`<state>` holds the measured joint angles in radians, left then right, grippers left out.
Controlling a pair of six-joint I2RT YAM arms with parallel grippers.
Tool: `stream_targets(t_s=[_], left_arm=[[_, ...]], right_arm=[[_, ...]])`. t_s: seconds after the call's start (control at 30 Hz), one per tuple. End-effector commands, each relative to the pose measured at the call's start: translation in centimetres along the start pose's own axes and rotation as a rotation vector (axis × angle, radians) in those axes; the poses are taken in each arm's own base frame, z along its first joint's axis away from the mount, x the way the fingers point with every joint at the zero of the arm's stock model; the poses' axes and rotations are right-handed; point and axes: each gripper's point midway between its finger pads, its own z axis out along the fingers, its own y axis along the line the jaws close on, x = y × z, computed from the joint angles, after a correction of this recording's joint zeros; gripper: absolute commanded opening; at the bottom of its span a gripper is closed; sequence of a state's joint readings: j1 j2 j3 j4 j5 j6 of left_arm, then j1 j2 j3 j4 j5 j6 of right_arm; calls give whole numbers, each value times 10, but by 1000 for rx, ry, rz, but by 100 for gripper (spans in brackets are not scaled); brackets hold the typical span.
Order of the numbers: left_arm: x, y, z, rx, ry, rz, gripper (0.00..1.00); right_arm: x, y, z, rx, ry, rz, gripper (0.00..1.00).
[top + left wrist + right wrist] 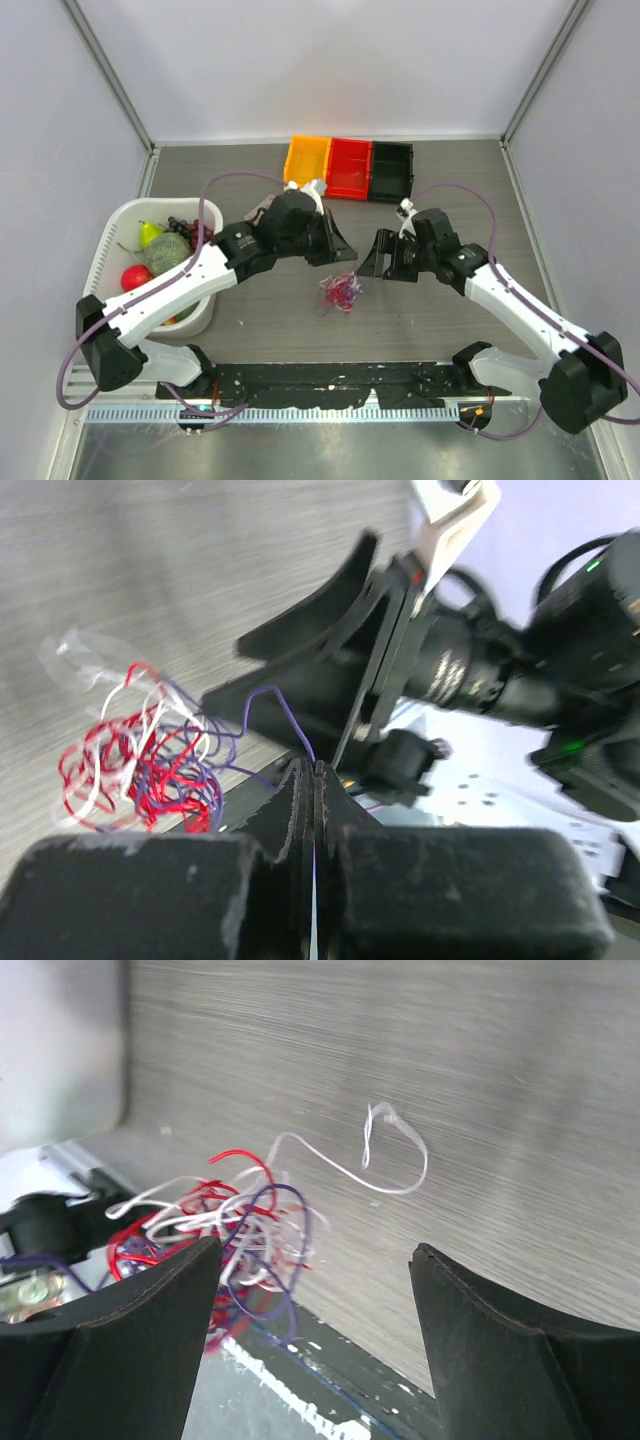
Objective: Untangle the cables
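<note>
The cables [340,292] are a small tangle of thin red, white and purple wires hanging over the grey table, between the two arms. My left gripper [310,772] is shut on one purple strand [283,708], which runs from the tangle [140,755] up into its closed tips. In the top view that gripper [352,262] sits just above the tangle. My right gripper [312,1255] faces it [372,258] and stands open with nothing between its fingers. The tangle [225,1228] hangs near its left finger, and a white loop [400,1160] trails out over the table.
Orange [306,160], red [349,167] and black [391,170] bins stand in a row at the back. A white basket [105,250] with fruit sits at the left under the left arm. A black rail [330,385] runs along the near edge.
</note>
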<state>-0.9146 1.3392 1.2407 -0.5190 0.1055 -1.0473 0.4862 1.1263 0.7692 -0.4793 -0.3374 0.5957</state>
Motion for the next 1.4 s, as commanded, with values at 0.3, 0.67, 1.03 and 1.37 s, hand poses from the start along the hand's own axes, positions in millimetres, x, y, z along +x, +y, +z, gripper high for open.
stream_targets(t_s=[0.3, 0.67, 1.03, 1.37], left_arm=[[-40, -101, -32, 310, -83, 36, 0], [-59, -173, -60, 546, -95, 88, 0], [-110, -263, -165, 778, -299, 190, 0], [-127, -209, -150, 446, -379, 223, 0]], right_arm=[[-66, 91, -94, -239, -319, -122, 82], [-49, 63, -61, -195, -274, -70, 82], [-12, -64, 7, 224, -119, 102, 81], [-15, -98, -26, 417, -166, 74, 81]])
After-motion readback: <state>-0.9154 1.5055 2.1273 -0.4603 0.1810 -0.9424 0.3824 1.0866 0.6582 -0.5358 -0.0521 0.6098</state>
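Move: The left hand grips a purple cable; the tangle hangs about 14 cm below, nearly under its fingertips. The open right hand has that tangle some 5 cm back, 5 cm to its left and slightly below. Beyond, on the table, the red tray lies roughly 30 cm ahead of the left hand, straight out and 20 cm lower, with the black tray 9 cm to the red one's right and level with it. Left keeps pinching the purple cable, hauling upward about 34 cm; the open right rises, then sinks rightward. ##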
